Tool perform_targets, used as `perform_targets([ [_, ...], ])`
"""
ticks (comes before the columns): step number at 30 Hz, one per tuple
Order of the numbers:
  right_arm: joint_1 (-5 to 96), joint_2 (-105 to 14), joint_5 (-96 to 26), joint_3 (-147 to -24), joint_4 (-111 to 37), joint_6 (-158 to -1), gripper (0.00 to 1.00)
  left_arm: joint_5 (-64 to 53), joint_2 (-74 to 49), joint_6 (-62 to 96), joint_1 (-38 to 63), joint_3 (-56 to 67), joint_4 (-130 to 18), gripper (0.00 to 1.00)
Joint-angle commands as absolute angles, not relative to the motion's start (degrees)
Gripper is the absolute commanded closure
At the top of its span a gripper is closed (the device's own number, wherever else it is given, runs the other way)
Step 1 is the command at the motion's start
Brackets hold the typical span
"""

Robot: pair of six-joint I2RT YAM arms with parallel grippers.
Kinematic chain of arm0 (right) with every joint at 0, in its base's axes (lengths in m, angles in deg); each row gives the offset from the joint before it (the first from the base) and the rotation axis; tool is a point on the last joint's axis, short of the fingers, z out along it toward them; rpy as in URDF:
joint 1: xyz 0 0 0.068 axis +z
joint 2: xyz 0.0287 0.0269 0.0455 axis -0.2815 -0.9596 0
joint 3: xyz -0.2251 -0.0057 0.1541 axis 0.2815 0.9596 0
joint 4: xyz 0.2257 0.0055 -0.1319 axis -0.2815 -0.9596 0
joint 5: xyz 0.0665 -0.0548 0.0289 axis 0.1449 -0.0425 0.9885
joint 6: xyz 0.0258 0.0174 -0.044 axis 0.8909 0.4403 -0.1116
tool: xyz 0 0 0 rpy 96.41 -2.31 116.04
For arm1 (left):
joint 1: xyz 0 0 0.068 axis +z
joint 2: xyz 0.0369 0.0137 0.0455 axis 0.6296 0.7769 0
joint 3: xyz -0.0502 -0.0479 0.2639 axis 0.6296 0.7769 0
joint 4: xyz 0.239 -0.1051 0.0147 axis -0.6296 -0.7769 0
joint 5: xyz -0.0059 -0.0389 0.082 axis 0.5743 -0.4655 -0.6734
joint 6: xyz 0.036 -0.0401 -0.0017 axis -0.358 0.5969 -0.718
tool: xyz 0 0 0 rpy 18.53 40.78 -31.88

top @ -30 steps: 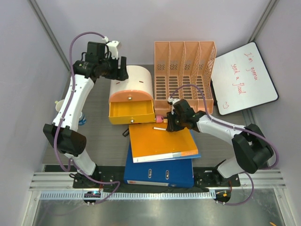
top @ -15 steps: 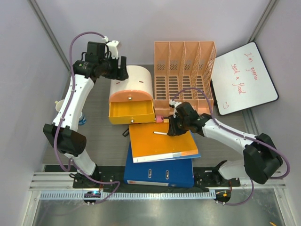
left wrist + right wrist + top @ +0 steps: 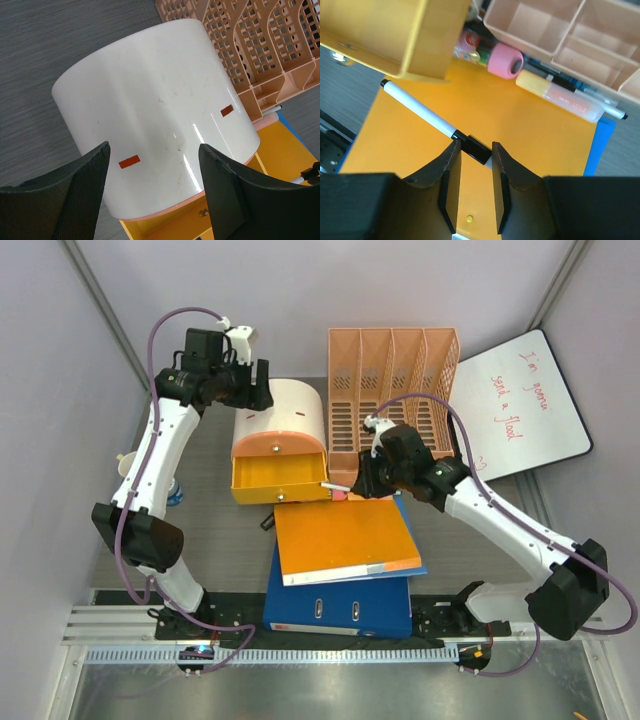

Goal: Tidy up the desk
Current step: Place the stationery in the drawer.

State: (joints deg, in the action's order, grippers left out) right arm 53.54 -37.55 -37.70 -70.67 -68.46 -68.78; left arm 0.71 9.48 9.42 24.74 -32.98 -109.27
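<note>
The desk is a dark grey wood-grain top. My right gripper is shut on the black cap of a white marker, held above the orange folder. From above, the marker hangs at the front right corner of the open yellow drawer, with the right gripper beside it. My left gripper stands open over the white rounded drawer box, apart from it, and is seen at the box's far left.
The orange folder lies on a blue binder at the front. A peach file rack stands behind, a whiteboard to its right. A pink roll, a yellow tube and pens lie at the rack's foot.
My right gripper has lifted the marker off the orange folder and carried it back toward the yellow drawer's corner. The left arm has not moved.
</note>
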Motion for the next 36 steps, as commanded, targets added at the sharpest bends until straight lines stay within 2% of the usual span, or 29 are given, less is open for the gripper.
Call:
perform_targets([
  [1, 54.14, -37.86, -37.49, -81.89, -70.88, -70.19, 0.88, 1.06, 7.99, 9.52, 24.61, -33.27, -107.40, 0.28],
  [8, 57.30, -46.99, -37.66, -95.80, -72.82, -72.74, 0.87, 1.24, 7.99, 9.70, 24.52, -31.95, -106.96, 0.28],
  [13, 62.83, -57.63, -39.86, -104.84, -73.25, -74.84, 0.85, 1.06, 8.52, 9.96, 24.52, -31.86, -106.87, 0.28],
  [18, 64.69, -64.66, -40.48, -109.16, -73.43, -75.29, 0.84, 0.45, 7.99, 9.52, 24.52, -31.86, -106.70, 0.28],
  [21, 65.04, -66.95, -40.65, -109.87, -73.08, -75.20, 0.79, 0.36, 7.81, 9.43, 24.52, -31.69, -106.79, 0.28],
  [24, 65.13, -67.40, -41.71, -109.79, -72.91, -75.46, 0.64, 0.36, 7.46, 9.35, 24.52, -31.42, -106.70, 0.28],
  [25, 65.13, -67.13, -42.06, -109.70, -72.64, -75.55, 0.55, 0.36, 7.55, 9.35, 24.43, -31.42, -106.61, 0.28],
  [26, 65.13, -66.87, -42.06, -109.61, -72.47, -75.55, 0.53, 0.36, 7.46, 9.35, 24.52, -31.25, -106.70, 0.28],
  [31, 65.13, -65.46, -45.75, -109.08, -72.20, -75.99, 0.43, 0.45, 7.55, 9.52, 24.52, -31.25, -106.52, 0.28],
  [36, 64.95, -60.81, -51.01, -107.95, -72.99, -77.04, 0.41, 0.36, 7.37, 9.52, 24.43, -31.07, -106.70, 0.28],
])
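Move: The right hand already pinches the white marker. The open yellow drawer lies with its middle about 18 cm to its left, 4 cm ahead and some 6 cm below. The pink tape is about 4 cm left, level fore and aft, with the highlighter about 4 cm right and also level, both some 11 cm down. The peach rack's middle is roughly 18 cm ahead and 9 cm right. From the left hand, the drawer is about 17 cm back, 2 cm right and 18 cm lower. The right fingers keep their pinch on the white marker until they are over the open drawer, then open and let go of it. To get there the hand arcs left about 14 cm and forward some 5 cm, first rising about 10 cm and then dipping nearly as far, turning about 15 degrees counter-clockwise; after the release it eases slightly up, forward and back to the right. ##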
